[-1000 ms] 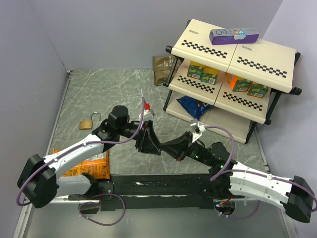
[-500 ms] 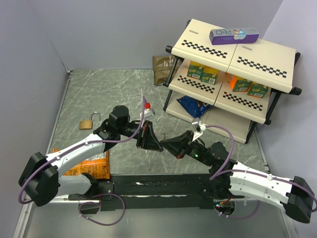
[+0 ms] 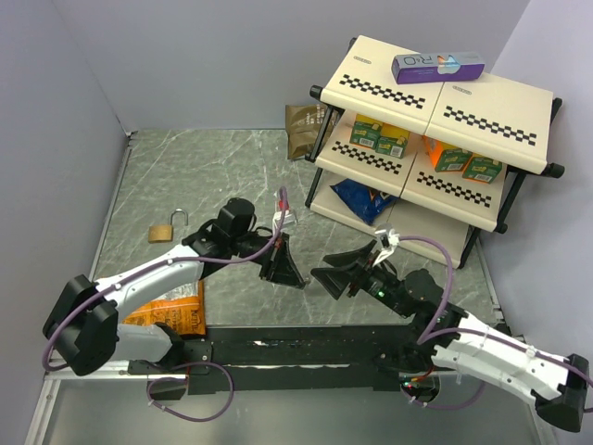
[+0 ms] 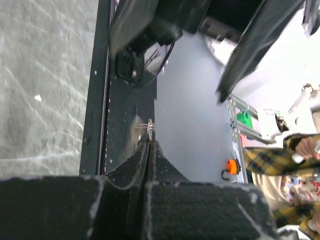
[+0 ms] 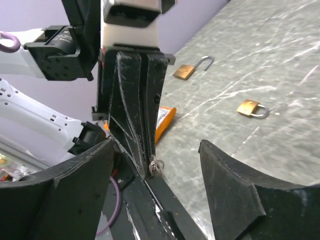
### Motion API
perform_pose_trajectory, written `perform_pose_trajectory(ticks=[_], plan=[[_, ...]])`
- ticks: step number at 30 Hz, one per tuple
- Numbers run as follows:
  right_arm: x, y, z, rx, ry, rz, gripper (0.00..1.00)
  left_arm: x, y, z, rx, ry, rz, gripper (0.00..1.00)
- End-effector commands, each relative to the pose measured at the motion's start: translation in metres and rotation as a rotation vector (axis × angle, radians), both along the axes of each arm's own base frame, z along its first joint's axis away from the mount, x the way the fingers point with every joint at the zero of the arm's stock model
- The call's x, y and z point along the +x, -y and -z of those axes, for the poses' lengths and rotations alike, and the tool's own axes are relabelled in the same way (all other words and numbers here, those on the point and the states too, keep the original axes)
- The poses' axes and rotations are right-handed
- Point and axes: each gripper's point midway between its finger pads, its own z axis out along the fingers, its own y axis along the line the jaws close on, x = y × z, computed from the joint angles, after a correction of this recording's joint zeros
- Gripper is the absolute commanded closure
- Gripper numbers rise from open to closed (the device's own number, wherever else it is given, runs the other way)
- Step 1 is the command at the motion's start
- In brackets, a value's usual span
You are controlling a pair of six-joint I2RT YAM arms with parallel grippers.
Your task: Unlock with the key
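The key (image 5: 157, 165) is a tiny silvery piece with a thin wire ring, pinched at the tips of my left gripper (image 5: 149, 171). In the left wrist view the key (image 4: 150, 128) pokes out just past the left gripper (image 4: 148, 143), whose jaws are pressed together. From above, the left gripper (image 3: 289, 278) hangs over the table's front middle. My right gripper (image 3: 326, 269) faces it from the right, open and empty, a small gap away. In the right wrist view the right gripper (image 5: 156, 145) has its fingers spread either side of the key. A brass padlock (image 3: 165, 229) lies far left.
A second brass padlock (image 5: 251, 108) lies on the marble table nearer the arms than the first padlock (image 5: 190, 70). An orange packet (image 3: 172, 311) lies front left. A three-tier rack (image 3: 435, 102) with boxes stands at the back right, and a black rail (image 3: 296, 348) runs along the front edge.
My left gripper shut on the key while the right still held it. The right gripper then opened, let go and drew back to the right. The left arm shifted slightly right.
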Motion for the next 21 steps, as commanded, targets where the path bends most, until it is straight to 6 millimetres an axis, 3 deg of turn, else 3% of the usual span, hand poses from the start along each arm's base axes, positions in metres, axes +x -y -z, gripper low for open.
perform_pose_trajectory(ticks=[1, 5, 9, 15, 21], plan=[[-0.004, 0.020, -0.024, -0.055, 0.033, 0.035, 0.23, -0.006, 0.002, -0.003, 0.016, 0.057, 0.069, 0.99], [-0.024, 0.015, -0.014, -0.188, 0.026, -0.093, 0.29, -0.027, 0.001, 0.010, 0.080, 0.019, 0.163, 0.99], [-0.040, 0.002, -0.008, -0.253, -0.004, -0.225, 0.41, -0.043, 0.003, 0.010, 0.081, 0.034, 0.230, 0.99], [-0.061, -0.016, 0.010, -0.290, -0.065, -0.395, 0.51, -0.045, 0.002, 0.010, 0.079, 0.037, 0.241, 0.99], [-0.068, -0.021, 0.021, -0.266, -0.105, -0.437, 0.53, -0.046, 0.002, 0.009, 0.074, 0.039, 0.250, 0.99]])
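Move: The key sits in the left hand's shut fingertips, roughly 1 cm to that hand's right. From the empty, open right hand it lies about 4 cm to the left, level fore and aft and some 2 cm lower. On the table, the small padlock is about 12 cm ahead of the left hand, 10 cm to its left and 20 cm below; the open padlock is some 15 cm ahead, 33 cm left and 20 cm below. The key, still pinched by the left hand, is carried back about 5 cm and down a little, with a slight clockwise turn. The right hand first rises and eases right, then sweeps back and down and in leftwards towards the key, turning some 20 degrees counter-clockwise and partly closing its fingers until their tips stand around the key end, still apart. ##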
